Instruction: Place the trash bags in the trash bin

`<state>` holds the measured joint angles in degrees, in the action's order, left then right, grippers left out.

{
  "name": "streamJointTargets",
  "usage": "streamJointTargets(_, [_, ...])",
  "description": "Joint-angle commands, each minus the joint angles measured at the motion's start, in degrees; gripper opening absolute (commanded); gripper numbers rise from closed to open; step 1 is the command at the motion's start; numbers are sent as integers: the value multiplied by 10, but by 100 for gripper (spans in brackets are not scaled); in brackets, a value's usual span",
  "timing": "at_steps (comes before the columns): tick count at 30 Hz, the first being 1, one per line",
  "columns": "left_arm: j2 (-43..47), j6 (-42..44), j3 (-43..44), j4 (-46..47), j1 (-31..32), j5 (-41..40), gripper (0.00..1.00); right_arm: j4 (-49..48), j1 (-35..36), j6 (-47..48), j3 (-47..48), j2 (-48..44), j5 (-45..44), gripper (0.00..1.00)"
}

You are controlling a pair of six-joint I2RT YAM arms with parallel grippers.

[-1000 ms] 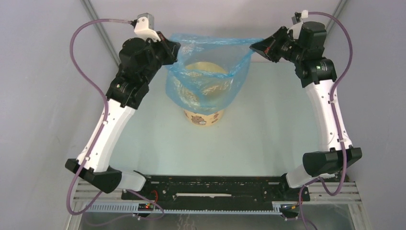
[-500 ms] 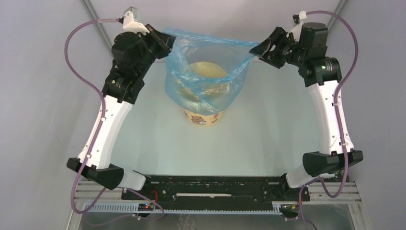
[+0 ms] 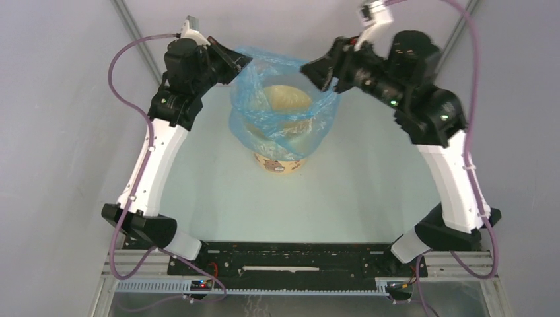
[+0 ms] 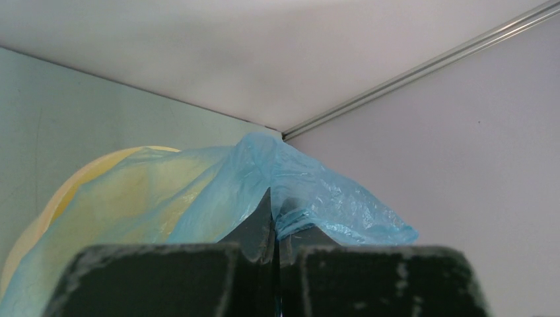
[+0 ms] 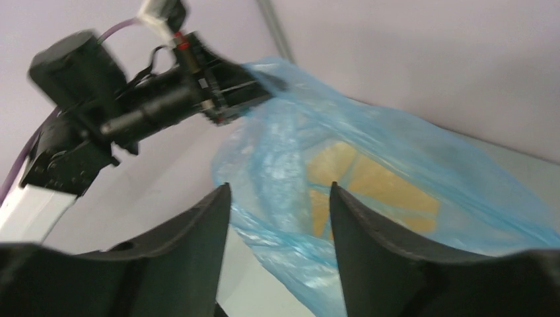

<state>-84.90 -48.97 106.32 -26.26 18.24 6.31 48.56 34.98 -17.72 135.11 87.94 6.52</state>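
The trash bag (image 3: pixel 284 115), thin light-blue film, is draped over the mouth and upper sides of the pale-yellow trash bin (image 3: pixel 280 163). My left gripper (image 3: pixel 239 61) is shut on the bag's far-left rim and holds it up; the left wrist view shows film (image 4: pixel 333 201) bunched between the closed fingertips of the left gripper (image 4: pixel 276 206). My right gripper (image 3: pixel 312 70) hovers open over the bag's right rim. In its own view the right gripper (image 5: pixel 279 189) has nothing between its fingers, with the bag (image 5: pixel 396 148) and the yellow bin (image 5: pixel 380 185) behind it.
The bin stands mid-table toward the back wall (image 3: pixel 290 23). A metal frame post (image 3: pixel 135 33) runs down the back left corner. The left arm (image 5: pixel 125 109) fills the upper left of the right wrist view.
My right gripper opened, let go of the bag's right corner and swung left and up toward the bin. The bag's right side sagged inward. The left gripper kept its hold.
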Motion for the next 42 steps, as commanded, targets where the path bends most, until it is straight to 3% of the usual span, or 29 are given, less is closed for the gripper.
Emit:
streamJointTargets(1, [-6, -21, 51, -15, -9, 36, 0, -85, 77, 69, -44, 51, -29, 59])
streamJointTargets(7, [-12, -25, 64, -20, -22, 58, 0, -121, 93, 91, -77, 137, -99, 39])
streamJointTargets(13, [-20, -33, 69, -20, -30, 75, 0, -154, 90, 115, -105, 196, -150, 29])
streamJointTargets(21, [-40, -35, 96, -55, -42, 73, 0, -193, 69, 101, -134, 240, -133, 30])
streamJointTargets(26, [-75, -81, 118, -28, -41, 133, 0, -195, 63, 88, -118, 285, -113, 34])
streamJointTargets(33, [-81, -79, 128, -20, -41, 136, 0, -180, 50, 67, -99, 336, -85, 33])
streamJointTargets(42, [-75, -49, 126, -40, -43, 116, 0, -108, 30, 82, -141, 350, -222, 32])
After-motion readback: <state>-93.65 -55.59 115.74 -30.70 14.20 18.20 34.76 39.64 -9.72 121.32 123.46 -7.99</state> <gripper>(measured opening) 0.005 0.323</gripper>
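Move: From the empty, part-open right hand, the middle of the trash bag's open mouth and body hangs about 11 cm ahead, 9 cm to the left and some 27 cm below. The trash bin beneath the bag stands roughly 14 cm ahead, 9 cm left and 43 cm below the right hand. The left hand still has the bag's rim pinched; from it the bag's middle is about level fore-and-aft, 9 cm right and 19 cm lower. The right gripper comes into contact with the trash bag, plunging into it over the bin: it drops about 35 cm while travelling some 17 cm forward and 12 cm left, easing briefly partway before sinking again. Its fingers narrow from wide to about a third open and tip some 35 degrees downward. The left hand keeps its pinch on the rim, shifting only slightly forward. ##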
